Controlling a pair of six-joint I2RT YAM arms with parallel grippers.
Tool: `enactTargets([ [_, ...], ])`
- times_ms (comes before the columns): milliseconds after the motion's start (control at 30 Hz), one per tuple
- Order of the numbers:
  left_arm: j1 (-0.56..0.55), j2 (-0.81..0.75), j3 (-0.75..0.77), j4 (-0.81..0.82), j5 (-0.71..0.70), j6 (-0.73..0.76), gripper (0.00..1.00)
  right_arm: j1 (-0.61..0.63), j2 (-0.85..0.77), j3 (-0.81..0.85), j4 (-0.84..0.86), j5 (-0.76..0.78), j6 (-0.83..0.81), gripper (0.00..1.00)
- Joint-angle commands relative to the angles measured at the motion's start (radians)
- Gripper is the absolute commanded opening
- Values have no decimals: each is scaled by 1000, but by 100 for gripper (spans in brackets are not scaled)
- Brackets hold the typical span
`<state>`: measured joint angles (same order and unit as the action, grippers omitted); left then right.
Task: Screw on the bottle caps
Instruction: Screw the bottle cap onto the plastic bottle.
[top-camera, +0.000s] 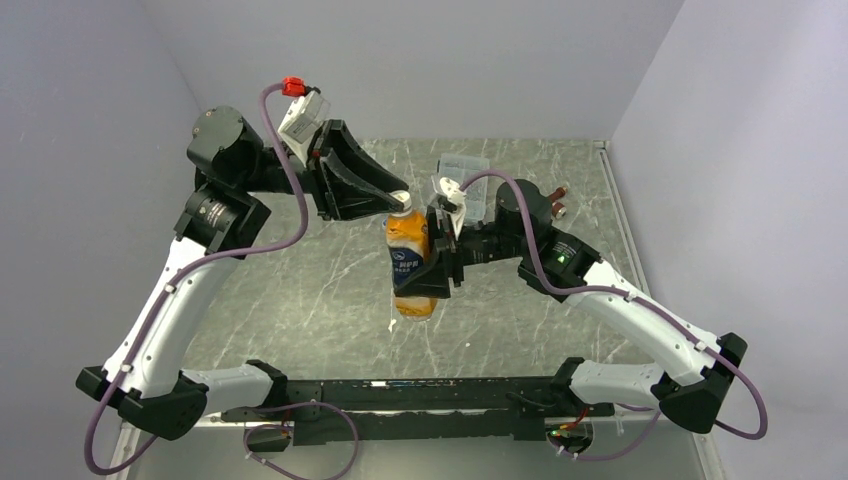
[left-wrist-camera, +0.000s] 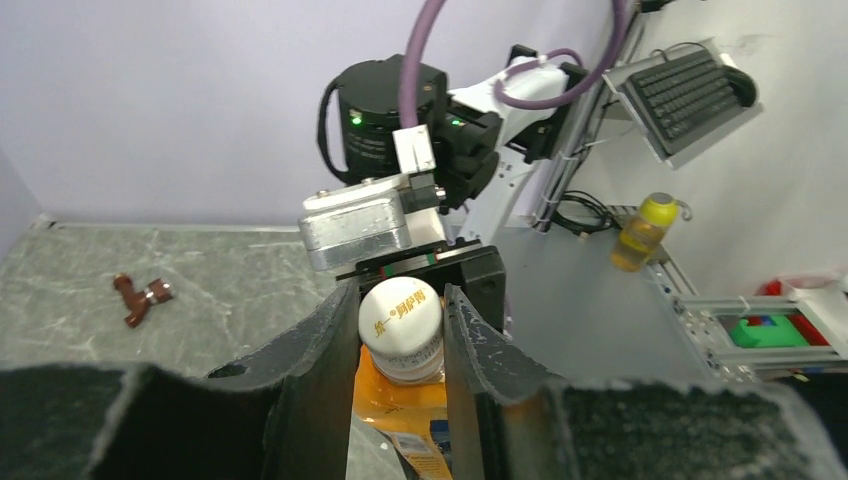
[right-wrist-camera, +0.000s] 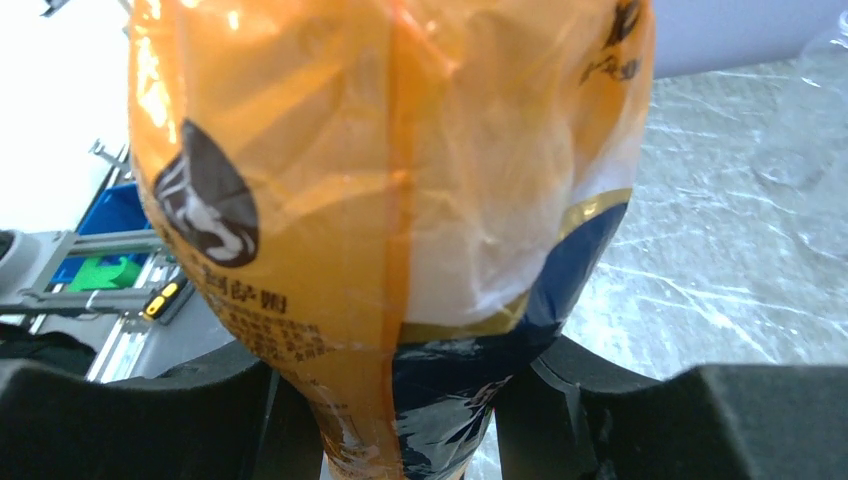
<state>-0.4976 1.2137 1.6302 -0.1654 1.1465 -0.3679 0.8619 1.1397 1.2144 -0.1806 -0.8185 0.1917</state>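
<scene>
An orange bottle (top-camera: 408, 262) with a dark blue label band hangs tilted above the middle of the table. My right gripper (top-camera: 432, 275) is shut on its lower body; in the right wrist view the bottle (right-wrist-camera: 400, 200) fills the frame, squeezed between the black jaws of the right gripper (right-wrist-camera: 400, 420). A white bottle cap (left-wrist-camera: 402, 322) with gold lettering sits on the bottle's neck. My left gripper (left-wrist-camera: 400, 340) is shut on that cap, one jaw against each side. From above, the left gripper (top-camera: 400, 204) meets the bottle's top, where the cap (top-camera: 401, 201) shows.
A small brown object (top-camera: 556, 197) lies at the back right of the marble table (top-camera: 300, 300); the same brown object (left-wrist-camera: 140, 297) shows in the left wrist view. A clear plastic item (top-camera: 470, 180) stands behind the right arm. Walls enclose the table on three sides.
</scene>
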Motion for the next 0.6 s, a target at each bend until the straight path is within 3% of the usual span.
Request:
enactTargets([
  [0, -12, -3, -41, 55, 192, -124, 22, -14, -43, 75, 256, -126, 4, 10],
  [167, -11, -2, -56, 122, 230, -176, 30, -15, -32, 85, 246, -152, -3, 9],
  [300, -11, 0, -37, 60, 205, -134, 44, -15, -33, 93, 189, -124, -44, 9],
  [467, -2, -6, 14, -71, 95, -45, 83, -15, -38, 106, 94, -72, -98, 9],
  [567, 22, -21, 44, -133, 3, -6, 94, -15, -45, 100, 42, -10, -129, 9],
])
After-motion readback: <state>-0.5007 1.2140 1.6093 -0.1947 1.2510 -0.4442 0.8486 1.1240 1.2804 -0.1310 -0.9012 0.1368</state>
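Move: The left hand already has the bottle cap pinched between its fingertips, so the cap sits right at the hand point. The bottle below it leans a little forward towards the cap, its middle about 11 cm below and 4 cm back. The parts box lies on the table far below, roughly 27 cm ahead and 12 cm to the right. From the right hand, which grips the lower body, the cap is about 13 cm up, 3 cm ahead and 1 cm left. Left fingers let go of the cap, spreading wide. First, both hands, still joined through cap and bottle, ease about 2 cm back; then, as the left opens and sinks about 2 cm, the right keeps its grip and raises the bottle some 3.5 cm up between the open fingers, tipping its top back slightly. ##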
